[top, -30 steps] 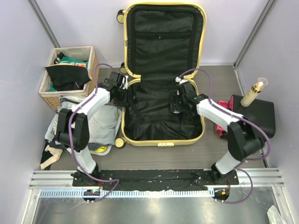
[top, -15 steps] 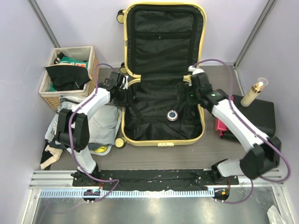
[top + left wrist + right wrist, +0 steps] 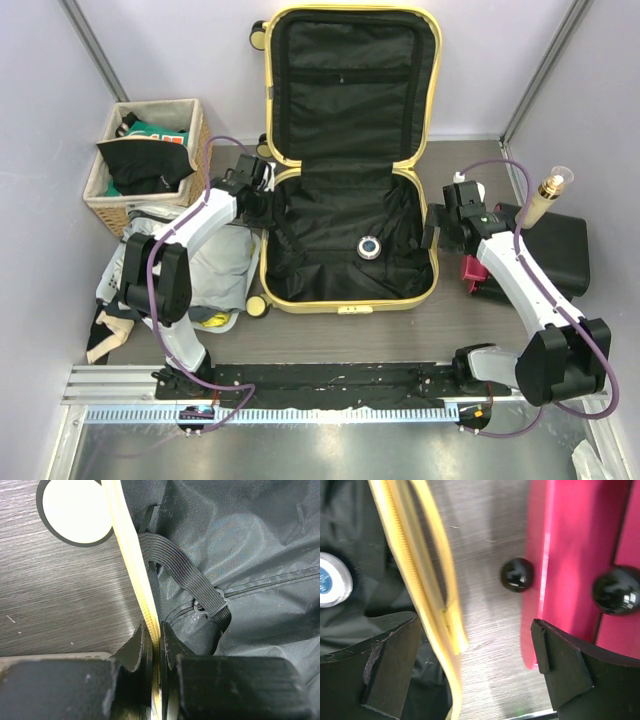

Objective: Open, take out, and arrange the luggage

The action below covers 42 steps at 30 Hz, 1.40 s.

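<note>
The luggage lies open in the middle of the table, its lid propped upright at the back and its black lining showing. My left gripper is shut on the left rim; in the left wrist view the jaws pinch the yellow zip edge, beside an elastic strap and a caster wheel. A small round tin rests on the lining inside. My right gripper hangs open over the suitcase's right rim, holding nothing, with the tin at the left edge of its view.
A wicker basket of clothes stands at the back left, with a pale bag below it. Right of the suitcase lie a pink object, a black case and a gold-capped bottle.
My right gripper opened, left the round tin on the lining, and swung right, out over the suitcase's right rim. The left gripper has kept its hold on the left rim.
</note>
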Motion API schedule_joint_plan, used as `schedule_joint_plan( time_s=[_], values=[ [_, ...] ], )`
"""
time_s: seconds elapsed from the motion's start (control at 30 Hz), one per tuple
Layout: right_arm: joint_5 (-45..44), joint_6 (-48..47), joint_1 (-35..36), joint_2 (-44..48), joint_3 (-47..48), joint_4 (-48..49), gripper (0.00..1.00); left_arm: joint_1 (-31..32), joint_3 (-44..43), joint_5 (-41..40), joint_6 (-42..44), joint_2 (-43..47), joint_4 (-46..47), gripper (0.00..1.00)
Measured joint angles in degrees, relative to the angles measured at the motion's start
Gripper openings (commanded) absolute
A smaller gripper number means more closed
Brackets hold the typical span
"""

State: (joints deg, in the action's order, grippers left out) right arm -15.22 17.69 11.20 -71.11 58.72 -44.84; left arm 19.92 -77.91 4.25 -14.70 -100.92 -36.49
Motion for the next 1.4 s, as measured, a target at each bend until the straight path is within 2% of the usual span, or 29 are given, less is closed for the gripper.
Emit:
schedule_joint_plan(
  time_s=[0.43,0.97,1.2,1.4],
  values=[
    [-1.3,0.9,-4.1,3.5,-2.1,-0.1,0.99,0.7,0.2,-0.8,0.0,0.2,-0.2,0.00],
    [6.6,0.7,-6.3,3.4,-6.0,5.0,0.96,1.0,0.2,-1.6,0.0,0.2,-0.2,0.00],
    [9.0,1.0,-6.7,4.2,-6.9,6.4,0.86,1.1,0.2,-1.8,0.2,0.2,-0.2,0.00],
    [11.9,2.0,-6.8,5.4,-7.0,7.8,0.67,1.3,0.2,-2.2,0.2,0.2,-0.2,0.00]
  ],
)
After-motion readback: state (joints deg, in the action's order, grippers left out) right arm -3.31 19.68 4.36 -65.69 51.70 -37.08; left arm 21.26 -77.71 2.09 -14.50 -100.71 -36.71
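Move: About 8 cm to the right of the right hand, 5 cm farther out and 6 cm below it, is the red drawer of the black case. The case's own middle lies roughly 18 cm right, 2 cm out and 5 cm down. The suitcase's right rim is about 2 cm left, 6 cm out and 4 cm lower; the round compact inside lies about 15 cm left, 6 cm out and 10 cm down. From the left hand the drawer is some 45 cm right, 4 cm back and 3 cm lower. Easing open-fingered about 2.5 cm right over the red drawer, the right hand sinks some 2 cm as it turns back, then draws left about 3 cm towards the suitcase rim, its right finger hooked on the drawer. Meanwhile the fingertips swing about 10 degrees to the left, and late on the fingers close by roughly a fifth. The left hand keeps its pinch on the suitcase's left rim. ##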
